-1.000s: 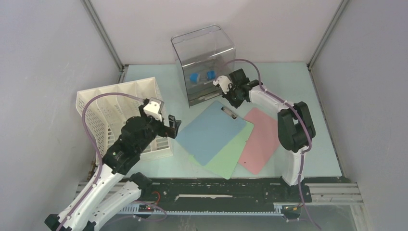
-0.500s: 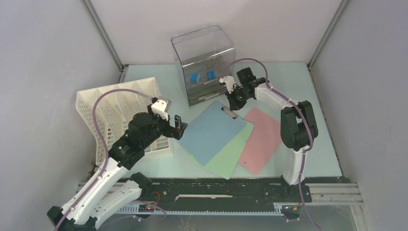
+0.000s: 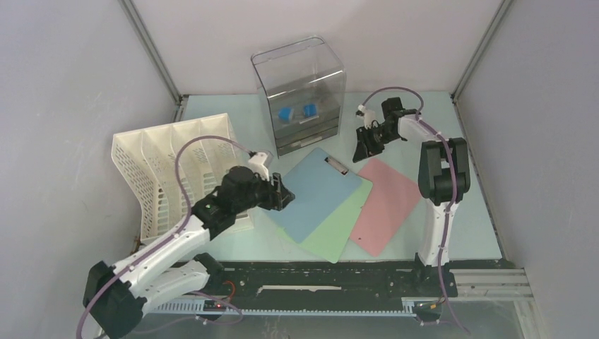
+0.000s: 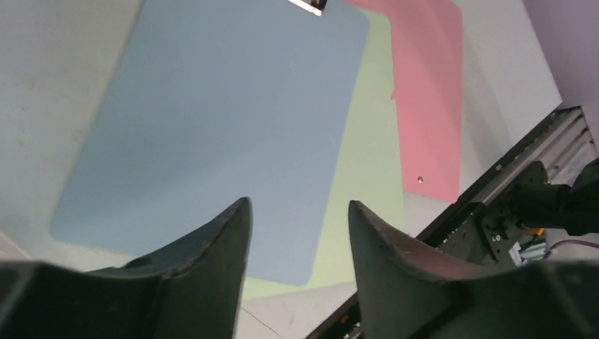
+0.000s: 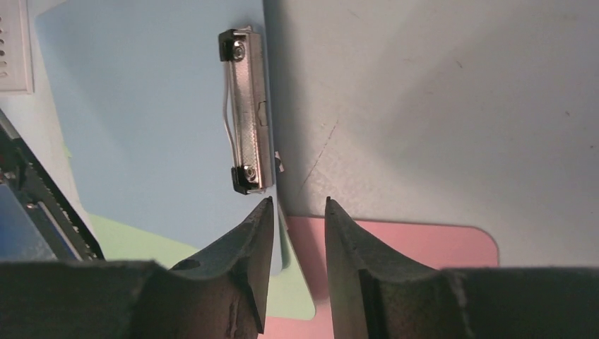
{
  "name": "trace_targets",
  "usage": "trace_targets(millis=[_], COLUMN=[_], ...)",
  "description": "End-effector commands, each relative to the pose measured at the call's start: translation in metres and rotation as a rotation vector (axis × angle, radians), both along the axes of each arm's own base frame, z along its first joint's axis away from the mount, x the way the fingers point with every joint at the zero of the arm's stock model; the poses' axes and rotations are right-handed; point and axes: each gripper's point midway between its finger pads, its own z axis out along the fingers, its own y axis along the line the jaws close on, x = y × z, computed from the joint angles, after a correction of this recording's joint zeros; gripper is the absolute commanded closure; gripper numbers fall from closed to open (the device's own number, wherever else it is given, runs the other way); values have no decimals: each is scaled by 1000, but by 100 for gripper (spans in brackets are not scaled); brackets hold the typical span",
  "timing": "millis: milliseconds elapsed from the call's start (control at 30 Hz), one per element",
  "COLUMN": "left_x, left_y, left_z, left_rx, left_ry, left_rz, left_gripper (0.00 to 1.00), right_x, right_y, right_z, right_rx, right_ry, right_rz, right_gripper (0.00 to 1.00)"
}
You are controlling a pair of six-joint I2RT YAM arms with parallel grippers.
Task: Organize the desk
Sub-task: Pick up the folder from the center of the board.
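Note:
The desk [image 3: 233, 116] is a pale mint-green top. On its middle lie three overlapping boards: a blue clipboard [image 3: 316, 194] on top, a green board [image 3: 340, 226] beneath, and a pink board [image 3: 387, 205] to the right. My left gripper [image 3: 286, 192] hovers over the blue clipboard's left edge, open and empty. In the left wrist view the left gripper [image 4: 298, 206] has the blue clipboard [image 4: 212, 120] under it. My right gripper [image 3: 362, 152] points down between the clipboard's metal clip [image 3: 335, 165] and the pink board. The right gripper [image 5: 298, 202] is open, holding nothing, just past the clip [image 5: 246, 109].
A white slotted file rack [image 3: 159, 166] stands at the left, close behind the left arm. A clear drawer box [image 3: 300, 92] with blue items inside sits at the back centre. Grey walls surround the desk, and a black rail [image 3: 318, 275] runs along the front.
My left arm swung right from the rack to the blue clipboard's edge, its jaws narrowing somewhat. My right gripper drew back from the drawer box and opened.

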Motion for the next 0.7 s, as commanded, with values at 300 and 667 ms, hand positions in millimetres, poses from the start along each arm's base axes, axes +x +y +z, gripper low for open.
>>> trace_targets(millis=[300, 667], left_x=[-6, -31], left_y=[-4, 2], left_z=[-76, -125], left_rx=[207, 351], left_ry=[188, 302], left_rz=[195, 241], left_gripper=[65, 63], right_x=[-3, -3], right_y=[12, 14], right_z=[-3, -5], right_rx=[87, 87], right_ry=[108, 113], right_rz=[-2, -2], right_gripper=[59, 57])
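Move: The blue folder's middle lies about 6 cm ahead of the left hand, 8 cm to its right and some 15 cm below. The green folder's middle is roughly 3 cm ahead and 11 cm right, partly beneath the blue one. From the right hand the blue folder's middle is about 13 cm back, 14 cm left and 5 cm down, its metal clip only about 3 cm back and 7 cm left; the pink folder lies some 16 cm back and 8 cm right. Lower the left gripper about 12 cm, easing it some 3 cm back, down to the near left edge of the blue folder. On the way tip its fingers roughly 25 degrees steeper towards the table and close them to about half their starting gap. With the right gripper, sink a little by the folder's clip end, drawing slightly back, then rise slightly; leave its fingers part open. ##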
